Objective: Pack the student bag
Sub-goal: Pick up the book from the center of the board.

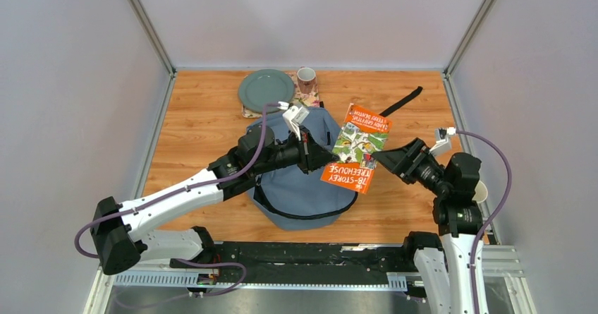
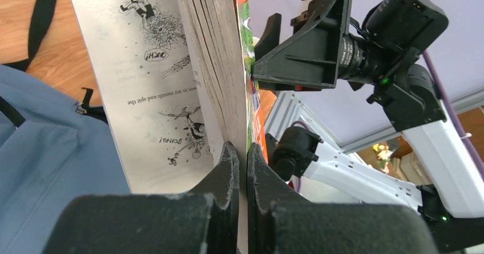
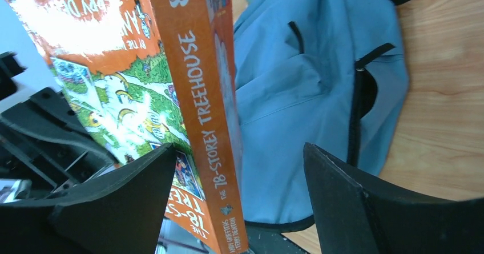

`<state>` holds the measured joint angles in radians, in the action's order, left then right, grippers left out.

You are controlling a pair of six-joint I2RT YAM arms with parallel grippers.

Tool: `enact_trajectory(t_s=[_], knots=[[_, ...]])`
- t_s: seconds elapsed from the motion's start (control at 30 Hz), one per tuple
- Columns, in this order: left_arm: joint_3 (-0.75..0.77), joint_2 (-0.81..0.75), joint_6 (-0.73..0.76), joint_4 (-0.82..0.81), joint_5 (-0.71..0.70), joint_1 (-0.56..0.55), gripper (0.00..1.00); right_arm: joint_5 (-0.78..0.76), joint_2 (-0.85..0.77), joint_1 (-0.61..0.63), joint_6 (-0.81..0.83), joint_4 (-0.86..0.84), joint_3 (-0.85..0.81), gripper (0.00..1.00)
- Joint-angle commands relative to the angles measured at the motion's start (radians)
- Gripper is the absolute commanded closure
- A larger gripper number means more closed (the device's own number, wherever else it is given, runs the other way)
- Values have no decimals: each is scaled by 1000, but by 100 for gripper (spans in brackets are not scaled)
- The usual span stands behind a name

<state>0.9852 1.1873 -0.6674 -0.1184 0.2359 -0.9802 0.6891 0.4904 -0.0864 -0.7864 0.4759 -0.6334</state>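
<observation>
The student bag (image 1: 303, 190) lies flat in the middle of the wooden table, grey-blue with black trim; it also shows in the wrist views (image 2: 45, 168) (image 3: 308, 77). An orange paperback book (image 1: 357, 148) hangs over the bag's right side. My left gripper (image 1: 330, 160) is shut on its edge, and the fingers (image 2: 228, 168) pinch the cover and a few pages while the other pages (image 2: 148, 65) fan open. My right gripper (image 1: 386, 157) is open at the book's right side. Its fingers (image 3: 131, 197) straddle the orange spine (image 3: 205, 123) without touching it.
A green plate (image 1: 266, 88) and a patterned mug (image 1: 306, 79) sit at the back of the table behind the bag. A black strap (image 1: 402, 101) trails toward the back right. Grey walls enclose the table on three sides.
</observation>
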Motion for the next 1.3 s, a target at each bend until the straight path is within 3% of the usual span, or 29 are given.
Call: enact_trajectory(t_s=[0.0, 0.2, 0.5, 0.63, 0.67, 0.83, 0.87, 0.9, 0.97, 1.1, 1.27], knots=[[-46, -69, -87, -244, 55, 9, 100, 168, 2, -1, -51, -161, 18, 15], [-72, -61, -132, -320, 114, 11, 100, 268, 5, -1, -152, -315, 75, 15], [-79, -3, -187, -420, 210, 18, 100, 291, 8, -1, -201, -355, 74, 16], [-83, 15, -196, -417, 221, 20, 100, 328, -3, -1, -254, -425, 77, 37], [-85, 20, -198, -414, 224, 20, 100, 332, -4, -1, -257, -424, 74, 50], [-73, 26, -158, -304, 197, 20, 99, 320, -32, -1, -243, -390, 51, 82], [-56, 23, -141, -261, 180, 20, 75, 323, -33, -1, -243, -384, 44, 93], [-46, 15, -106, -218, 137, 21, 60, 325, -33, -1, -240, -379, 41, 98], [-31, 5, -71, -115, 93, 20, 30, 328, -36, -1, -237, -378, 35, 100], [-37, -37, -14, -37, -1, 20, 26, 346, -42, -1, -255, -404, 31, 100], [-49, -46, 0, -56, -10, 21, 25, 404, -32, 4, -323, -517, 34, 100]])
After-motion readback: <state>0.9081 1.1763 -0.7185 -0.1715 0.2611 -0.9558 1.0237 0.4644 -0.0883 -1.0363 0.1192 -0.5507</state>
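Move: The book hangs in the air, held by the left fingers at its page side, with its middle about 5 cm to the right of that hand, 3 cm ahead and 2 cm below. From the open right hand the book's middle is some 5 cm to the left, level in reach, and 4 cm higher, its spine facing that hand. The backpack's middle lies about 17 cm left of the right hand, 6 cm ahead and 20 cm below. The book's spine is taken between the right fingers: that hand goes left, up and somewhat back towards the book, about 6 cm in all, swinging some 20 degrees mostly counter-clockwise, and closes to pinch the book. The left hand, still gripping at first, eases back about 2 cm with a slight tilt, then opens wide once the right has hold, returns forward and ends about 2 cm lower. ##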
